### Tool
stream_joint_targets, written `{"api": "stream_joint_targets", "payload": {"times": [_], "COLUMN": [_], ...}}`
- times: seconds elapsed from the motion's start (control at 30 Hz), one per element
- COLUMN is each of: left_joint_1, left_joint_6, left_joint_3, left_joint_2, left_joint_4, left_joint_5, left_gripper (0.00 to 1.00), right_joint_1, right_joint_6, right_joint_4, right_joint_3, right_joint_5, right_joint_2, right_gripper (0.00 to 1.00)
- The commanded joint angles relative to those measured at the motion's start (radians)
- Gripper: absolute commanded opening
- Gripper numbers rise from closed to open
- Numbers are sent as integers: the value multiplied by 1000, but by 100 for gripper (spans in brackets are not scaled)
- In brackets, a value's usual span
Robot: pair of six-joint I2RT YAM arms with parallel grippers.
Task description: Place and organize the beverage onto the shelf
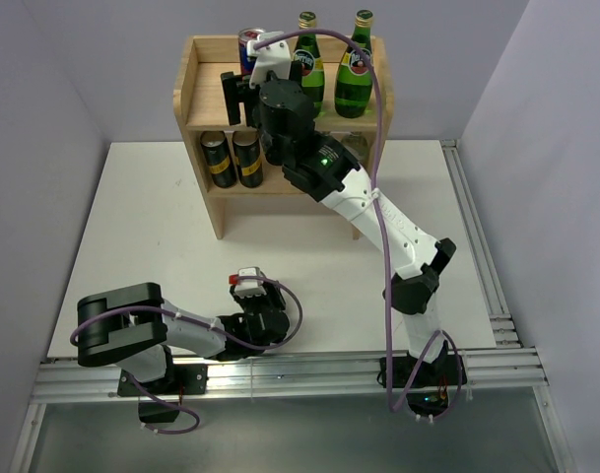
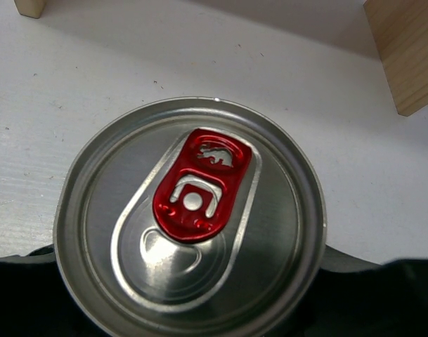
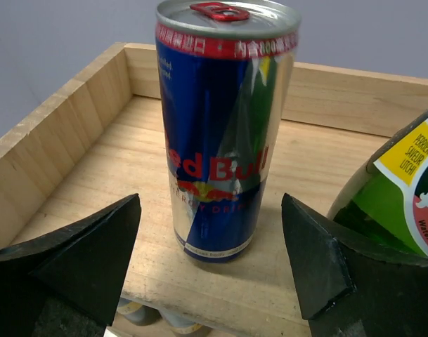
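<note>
The shelf (image 1: 189, 91) stands at the back of the table. On its top tier are two green bottles (image 1: 356, 74) and one blue-and-silver can (image 1: 250, 41). Two black-and-gold cans (image 1: 232, 158) sit on the lower tier. My right gripper (image 1: 237, 96) is open at the top tier. In the right wrist view the can (image 3: 217, 133) stands upright on the wood (image 3: 115, 175), with my right gripper (image 3: 211, 210) open on either side and not touching it. Near the front edge, my left gripper (image 1: 250, 301) is shut on a second can (image 2: 192, 225) with a silver lid and red tab.
A green bottle (image 3: 400, 189) stands close to the right finger (image 3: 319, 260). The shelf's raised rim (image 3: 55, 130) runs along the left of the can. A shelf leg (image 2: 410, 56) stands ahead of the held can. White tabletop (image 1: 152, 246) lies between the shelf and the left arm.
</note>
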Motion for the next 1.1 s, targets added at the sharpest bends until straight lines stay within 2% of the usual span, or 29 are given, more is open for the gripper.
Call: {"api": "stream_joint_targets", "payload": {"times": [0.0, 0.17, 0.27, 0.37, 0.6, 0.83, 1.0, 1.07], "left_joint_1": [0, 0, 0, 0, -5, -55, -88, -108], "left_joint_6": [-15, -23, -32, -39, -63, -159, -190, -230], "left_joint_3": [-13, -10, -6, 5, 31, 106, 146, 195], "left_joint_2": [34, 21, 15, 17, 17, 28, -18, -70], "left_joint_4": [-57, -82, -101, -126, -192, -390, -494, -679], "left_joint_5": [130, 124, 113, 108, 91, 33, 30, 30], "left_gripper": [32, 27, 19, 11, 0, 0, 0, 0], "right_joint_1": [-9, -9, -7, 0, 102, 212, 283, 312], "right_joint_6": [6, 25, 44, 62, 18, 7, 16, 21], "right_joint_4": [29, 31, 38, 48, 178, 227, 249, 244], "right_joint_3": [-15, -47, -101, -189, -427, -542, -633, -665], "right_joint_5": [-1, -1, -2, -1, 82, 151, 206, 237], "right_joint_2": [-18, -39, -71, -128, -283, -380, -464, -507], "right_gripper": [88, 88, 88, 88, 88, 88, 88, 88]}}
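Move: The second Red Bull can is already in the left hand's fingers; from the right hand it lies about 18 cm back, level sideways and some 43 cm below. The first Red Bull can stands free on the top shelf, roughly 3 cm ahead of the right hand and 1 cm left, with a green bottle 3 cm ahead and 7 cm right of that hand. A black can is about 4 cm ahead, 2 cm left, 15 cm below. Open right hand sinks about 4 cm, then backs 13 off the shelved can; left edges its can back. ##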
